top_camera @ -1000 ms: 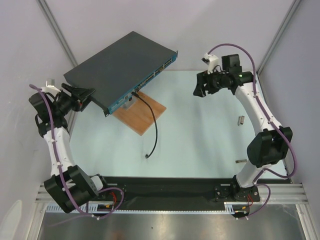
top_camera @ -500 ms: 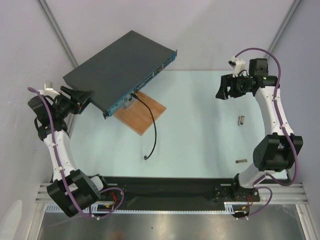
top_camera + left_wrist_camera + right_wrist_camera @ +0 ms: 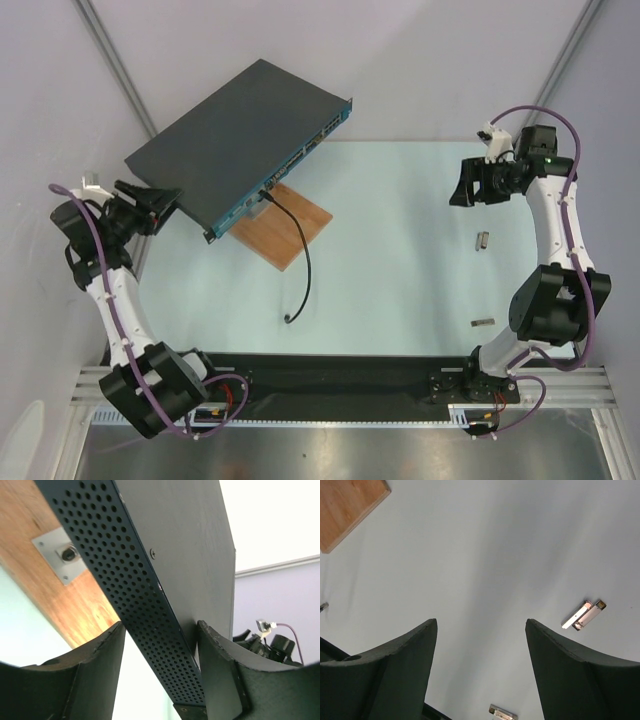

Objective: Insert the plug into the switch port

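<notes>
The switch [image 3: 235, 135], a flat dark grey box with a teal front face, stands tilted at the back left, held up above a wooden board [image 3: 290, 232]. A black cable's plug [image 3: 268, 189] meets a socket on that front face; how deep it sits I cannot tell. The cable curves down to a free end [image 3: 290, 318] on the table. My left gripper [image 3: 176, 195] [image 3: 160, 625] is shut on the switch's left edge, whose perforated side [image 3: 150, 605] runs between the fingers. My right gripper [image 3: 462, 188] [image 3: 481, 625] hangs open at the far right, holding nothing.
Three small metal connectors lie on the pale table at the right, two [image 3: 482, 239] [image 3: 582, 615] farther back and one [image 3: 483, 322] [image 3: 502, 712] nearer. The wooden board [image 3: 75, 605] carries a metal plate with a fitting [image 3: 62, 557]. Grey walls close off the back and sides.
My right arm has swung back to the right, away from the switch, jaws still open. The left gripper and the switch edge in it have shifted slightly left.
</notes>
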You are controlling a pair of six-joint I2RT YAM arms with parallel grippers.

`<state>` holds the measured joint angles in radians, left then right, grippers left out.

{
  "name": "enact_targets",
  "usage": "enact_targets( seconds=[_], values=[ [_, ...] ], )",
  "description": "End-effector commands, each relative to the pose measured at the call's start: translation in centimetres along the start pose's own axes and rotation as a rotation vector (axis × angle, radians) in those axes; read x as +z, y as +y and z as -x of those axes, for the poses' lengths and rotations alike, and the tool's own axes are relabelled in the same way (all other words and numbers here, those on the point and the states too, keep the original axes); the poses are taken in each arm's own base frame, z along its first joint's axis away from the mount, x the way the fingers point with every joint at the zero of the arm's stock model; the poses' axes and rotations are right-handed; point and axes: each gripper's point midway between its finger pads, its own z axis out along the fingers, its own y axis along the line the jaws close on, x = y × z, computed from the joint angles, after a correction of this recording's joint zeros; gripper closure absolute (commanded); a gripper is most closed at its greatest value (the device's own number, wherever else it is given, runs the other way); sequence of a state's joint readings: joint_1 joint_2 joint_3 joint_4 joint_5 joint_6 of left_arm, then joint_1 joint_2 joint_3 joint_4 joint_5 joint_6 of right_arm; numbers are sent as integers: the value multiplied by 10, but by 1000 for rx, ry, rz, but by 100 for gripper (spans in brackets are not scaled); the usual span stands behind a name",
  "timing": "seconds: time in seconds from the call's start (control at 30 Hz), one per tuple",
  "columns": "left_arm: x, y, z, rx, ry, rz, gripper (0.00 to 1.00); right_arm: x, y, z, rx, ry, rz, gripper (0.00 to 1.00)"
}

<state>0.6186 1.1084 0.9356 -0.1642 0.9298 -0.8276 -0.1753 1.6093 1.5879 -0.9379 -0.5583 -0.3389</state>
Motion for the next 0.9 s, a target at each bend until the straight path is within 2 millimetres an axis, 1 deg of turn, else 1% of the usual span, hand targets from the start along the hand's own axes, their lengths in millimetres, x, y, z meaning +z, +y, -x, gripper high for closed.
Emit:
enact_targets(
  seconds=[0.0,0.07,0.1,0.13,0.17,0.2,0.23,0.27,0.3,0.33,0.37,0.43,0.5,0.53,0.57,0.6,0.63,0.67,0.77,0.8,0.87],
  values=[
    [-16,103,20,-31,-152,356,85,-6,0,-2,-21,-1,7,23],
    [-15,99,20,-31,-147,334,75,-4,-2,-4,-18,8,6,23],
    [-14,92,24,-12,-149,309,68,-4,-4,-6,-19,13,0,23],
    [-13,88,25,-3,-146,291,55,-3,-7,-7,-19,17,-5,22],
    [-13,82,26,5,-143,271,50,-3,-9,-8,-17,22,-7,22],
    [-14,72,32,33,-156,254,46,-3,-13,-12,-12,28,-13,22],
    [-15,66,35,50,-167,247,37,-1,-17,-15,-10,35,-17,22],
    [-17,61,38,70,-176,241,33,-1,-20,-18,-4,42,-23,22],
    [-20,50,43,102,-197,227,30,-1,-28,-23,7,51,-38,22],
    [-22,45,45,117,-205,220,27,0,-32,-27,5,60,-47,21],
    [-24,39,47,139,-214,216,20,2,-38,-31,9,72,-54,20],
    [-30,23,53,189,-246,201,14,2,-55,-42,28,100,-102,20],
    [-38,12,57,248,-289,210,10,5,-75,-52,60,127,-146,21],
    [-41,9,58,266,-304,215,7,10,-86,-58,75,151,-172,22],
    [-44,9,60,276,-324,230,6,12,-91,-62,87,162,-184,23],
    [-48,4,61,314,-339,234,5,14,-97,-67,98,176,-198,25],
    [-50,6,59,321,-341,246,5,16,-103,-71,101,187,-214,25],
    [-52,6,59,337,-349,254,5,20,-110,-80,105,221,-239,26],
    [-60,7,59,394,-378,287,5,27,-119,-106,117,296,-241,27],
    [-62,8,59,407,-388,300,4,28,-118,-115,126,316,-228,27],
    [-63,14,56,403,-383,316,4,24,-116,-129,123,358,-199,26]
  ],
)
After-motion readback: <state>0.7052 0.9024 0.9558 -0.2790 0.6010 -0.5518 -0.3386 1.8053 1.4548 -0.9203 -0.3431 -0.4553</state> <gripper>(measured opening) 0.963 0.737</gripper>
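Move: The switch's side edge is still between the left fingers; its middle lies about 15 cm ahead of that hand, 16 to its right, roughly level, and the wooden board about 17 cm ahead, 18 right and 27 below. The pair of silver plugs lies about 7 cm ahead of the empty right hand, 9 to its right and 19 below; the single silver plug is some 20 cm behind the pair and 2 left of it. The switch's side edge comes free as the left fingers spread nearly fully; that hand draws off some 6 cm left, then also back and slightly up, rolling its left side up and turning counter-clockwise. Towards the pair of plugs, the right hand sinks about 12 cm and swings nearly 10 right, tipping down, fingers staying open, not yet touching. ##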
